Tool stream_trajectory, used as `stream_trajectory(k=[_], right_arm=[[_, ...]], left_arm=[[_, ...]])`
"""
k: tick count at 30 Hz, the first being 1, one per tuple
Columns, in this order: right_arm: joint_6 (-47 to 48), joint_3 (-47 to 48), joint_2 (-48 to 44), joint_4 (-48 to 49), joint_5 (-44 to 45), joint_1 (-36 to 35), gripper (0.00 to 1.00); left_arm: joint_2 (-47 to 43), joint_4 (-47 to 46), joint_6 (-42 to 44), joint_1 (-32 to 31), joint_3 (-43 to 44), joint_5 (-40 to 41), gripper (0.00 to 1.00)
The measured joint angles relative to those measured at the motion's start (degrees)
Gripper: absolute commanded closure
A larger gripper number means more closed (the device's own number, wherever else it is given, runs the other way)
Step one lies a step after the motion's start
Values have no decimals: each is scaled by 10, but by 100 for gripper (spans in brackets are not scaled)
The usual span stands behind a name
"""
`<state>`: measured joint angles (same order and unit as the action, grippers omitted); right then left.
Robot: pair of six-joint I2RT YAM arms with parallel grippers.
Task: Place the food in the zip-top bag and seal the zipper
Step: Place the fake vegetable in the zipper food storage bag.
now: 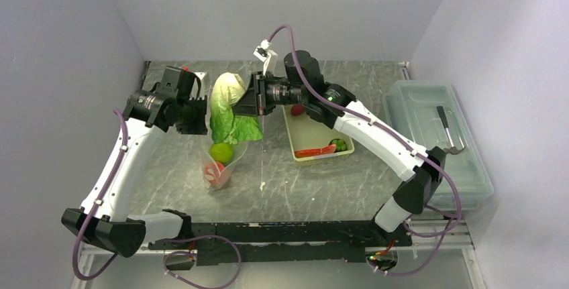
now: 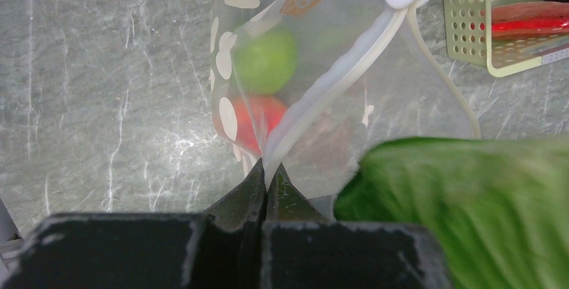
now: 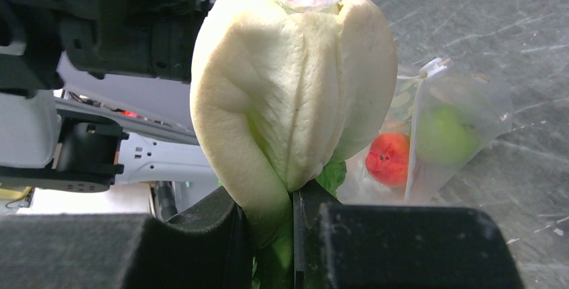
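Note:
My left gripper [image 2: 268, 178] is shut on the zipper [image 2: 335, 78] of the clear dotted zip-top bag [image 1: 221, 161], holding its mouth edge up off the table. Inside the bag lie a green round fruit [image 2: 265, 61] and an orange-red ball [image 2: 262, 118]. My right gripper [image 3: 292, 198] is shut on the pale base of the leafy lettuce [image 3: 295, 81]. The lettuce [image 1: 228, 104] hangs leaf-end down at the bag's mouth, between the two grippers. A red strip [image 1: 315, 150] and a dark green vegetable [image 1: 339, 145] lie in the yellow-green basket [image 1: 302, 135].
The basket stands just right of the bag, with a small dark red item [image 1: 297, 109] at its far end. A clear lidded box [image 1: 429, 135] with a utensil on top sits at the right edge. White walls close in the grey marbled table [image 1: 282, 182].

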<state>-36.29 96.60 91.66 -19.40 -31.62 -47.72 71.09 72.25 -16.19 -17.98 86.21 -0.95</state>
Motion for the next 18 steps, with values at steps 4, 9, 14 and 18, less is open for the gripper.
stream_trajectory(k=[4, 9, 14, 18], right_arm=[[-10, -14, 13, 12, 14, -5, 100], [-16, -39, 24, 20, 35, -14, 100], [-16, -59, 34, 22, 70, -31, 100], [3, -70, 35, 21, 124, -51, 100]], left_arm=[[0, 0, 0, 0, 1, -4, 100], [0, 0, 0, 0, 1, -9, 100], [0, 0, -2, 0, 1, -18, 100], [0, 0, -3, 0, 3, -26, 100]])
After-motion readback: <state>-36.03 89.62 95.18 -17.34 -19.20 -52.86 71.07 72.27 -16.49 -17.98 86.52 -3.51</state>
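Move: The right hand holds the cabbage by its middle, leaves hanging. The middle of the open bag mouth lies about 9 cm to its left, 3 ahead and some 14 below. Inside the bag, the green apple is about 12 cm left, 3 ahead and 30 below; the peach is 14 left, 1 back and 32 below. From the left hand, pinching the bag's rim, the mouth's middle is about 6 cm right, 2 ahead and 2 below. The cabbage's leafy end comes against the open zip rim and dips into the mouth as the right hand, keeping its grip, sinks about 8 cm and eases a little left, its fingers tipping down some 10 degrees. The left hand stays nearly in place, still pinching the rim to hold the bag up. ##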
